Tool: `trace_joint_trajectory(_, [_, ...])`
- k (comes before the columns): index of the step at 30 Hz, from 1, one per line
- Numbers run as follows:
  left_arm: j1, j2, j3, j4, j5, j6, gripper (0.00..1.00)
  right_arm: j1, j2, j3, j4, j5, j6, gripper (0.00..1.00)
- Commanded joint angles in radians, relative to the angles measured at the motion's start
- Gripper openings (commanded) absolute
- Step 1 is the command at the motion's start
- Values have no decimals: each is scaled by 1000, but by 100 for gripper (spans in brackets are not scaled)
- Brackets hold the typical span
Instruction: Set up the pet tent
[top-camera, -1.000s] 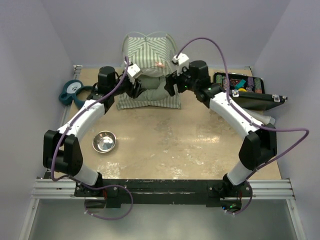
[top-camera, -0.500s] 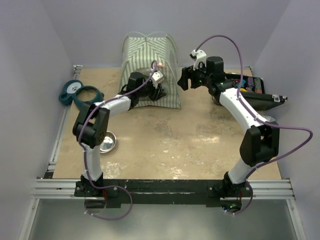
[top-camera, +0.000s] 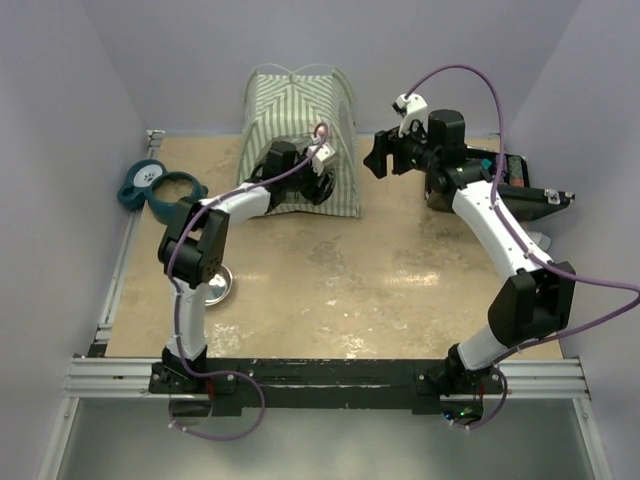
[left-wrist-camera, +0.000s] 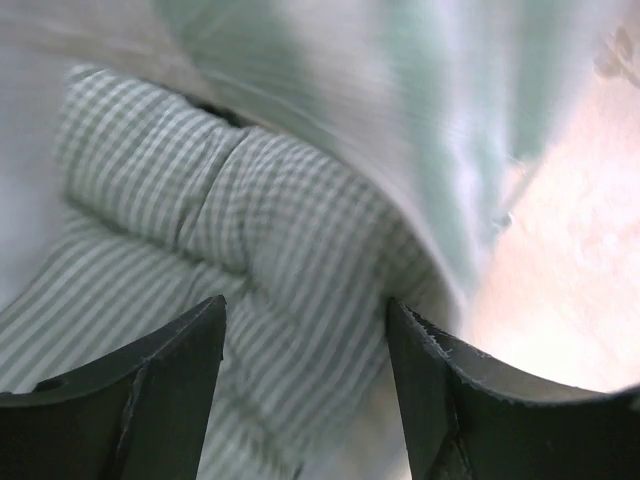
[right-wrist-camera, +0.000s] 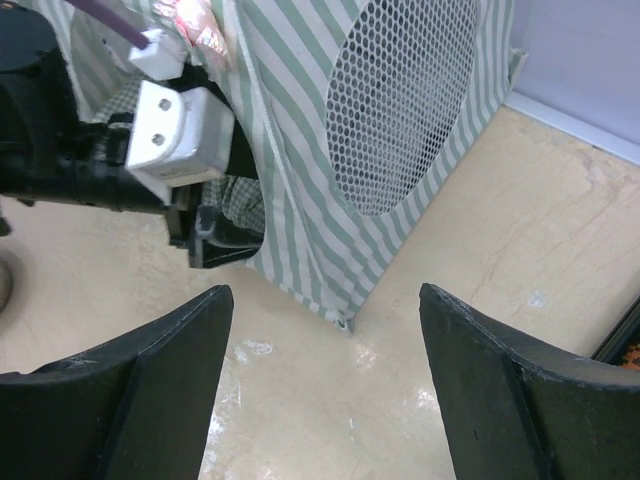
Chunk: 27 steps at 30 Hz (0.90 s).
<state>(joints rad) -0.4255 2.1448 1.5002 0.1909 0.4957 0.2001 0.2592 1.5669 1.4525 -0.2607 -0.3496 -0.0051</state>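
Note:
The pet tent (top-camera: 298, 115) stands upright at the back of the table, pale green-and-white striped, with thin poles arching over its top. My left gripper (top-camera: 320, 187) reaches into its front opening. In the left wrist view the left gripper (left-wrist-camera: 305, 325) is open, and a checked green quilted cushion (left-wrist-camera: 230, 230) lies just beyond the fingers, nothing pinched. My right gripper (top-camera: 377, 165) hovers open just right of the tent. In the right wrist view the right gripper (right-wrist-camera: 325, 305) frames bare tabletop, with the tent's round mesh window (right-wrist-camera: 400, 90) and bottom corner (right-wrist-camera: 345, 322) ahead.
A teal pet-bowl stand (top-camera: 152, 186) sits at the far left. A metal bowl (top-camera: 214, 288) lies partly behind the left arm. A black case of coloured items (top-camera: 500, 180) is at the right, under the right arm. Walls close in on three sides.
The left arm swung in from the tent's left side and pushed its gripper into the front opening. The right gripper drew back from the tent's front to the right.

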Motion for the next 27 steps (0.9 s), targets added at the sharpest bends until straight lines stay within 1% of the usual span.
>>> trace_joint_trajectory(1, [20,-287,-69,-132,-69,145,70,-3,-47,-21,24,-26,-30,79])
trace_joint_trajectory(5, [56,-463,-141,-324,-89,248,70,-3,-19,-50,40,-32,-21,79])
trace_joint_trajectory(7, [64,-514,-173,-421,-109,307,67,-3,1,-50,41,-54,-18,79])
trace_joint_trajectory(9, [64,-539,-195,-481,-166,369,63,-3,21,-43,46,-69,-12,79])
trace_joint_trajectory(10, [64,-534,-187,-531,-190,399,59,-3,30,-40,47,-77,-7,79])
trace_joint_trajectory(11, [64,-524,-167,-562,-227,419,56,-3,36,-37,48,-81,-3,79])
trace_joint_trajectory(14, [64,-455,-91,-656,-331,479,51,-3,50,-34,48,-88,-3,79])
trace_joint_trajectory(19, [64,-370,-54,-643,-448,574,51,-3,47,-43,46,-89,28,79])
trace_joint_trajectory(21, [65,-318,-28,-636,-491,602,48,-3,44,-46,44,-81,28,78])
trace_joint_trajectory(23, [70,-261,11,-611,-539,616,40,-3,36,-55,43,-72,30,78])
trace_joint_trajectory(27, [68,-152,136,-599,-542,618,25,-3,24,-66,41,-68,33,78])
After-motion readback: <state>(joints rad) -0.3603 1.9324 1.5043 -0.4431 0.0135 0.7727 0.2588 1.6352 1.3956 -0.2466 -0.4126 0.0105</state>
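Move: Low in the right part of the pet tent's mouth, the left hand has the cushion's near left end about 15 cm to its left, 2 cm back and a couple of centimetres lower. The tent's right front corner is roughly 7 cm to its right, 6 cm back and 8 cm below; the left front corner is 24 cm left, also 6 cm back and 8 cm down. For the right hand, that cushion end lies about 36 cm left, 4 cm ahead and 21 cm below. Rising about 15 cm off the right part of the cushion while drawing left and back, the open left hand crosses the tent mouth and drops about as far onto the cushion's near left end. The wrist rolls some 45 degrees to point the fingers steeply down, and they close partway, pinching the fabric. The empty right hand sinks about 5 cm, still open, tipping slightly down. ##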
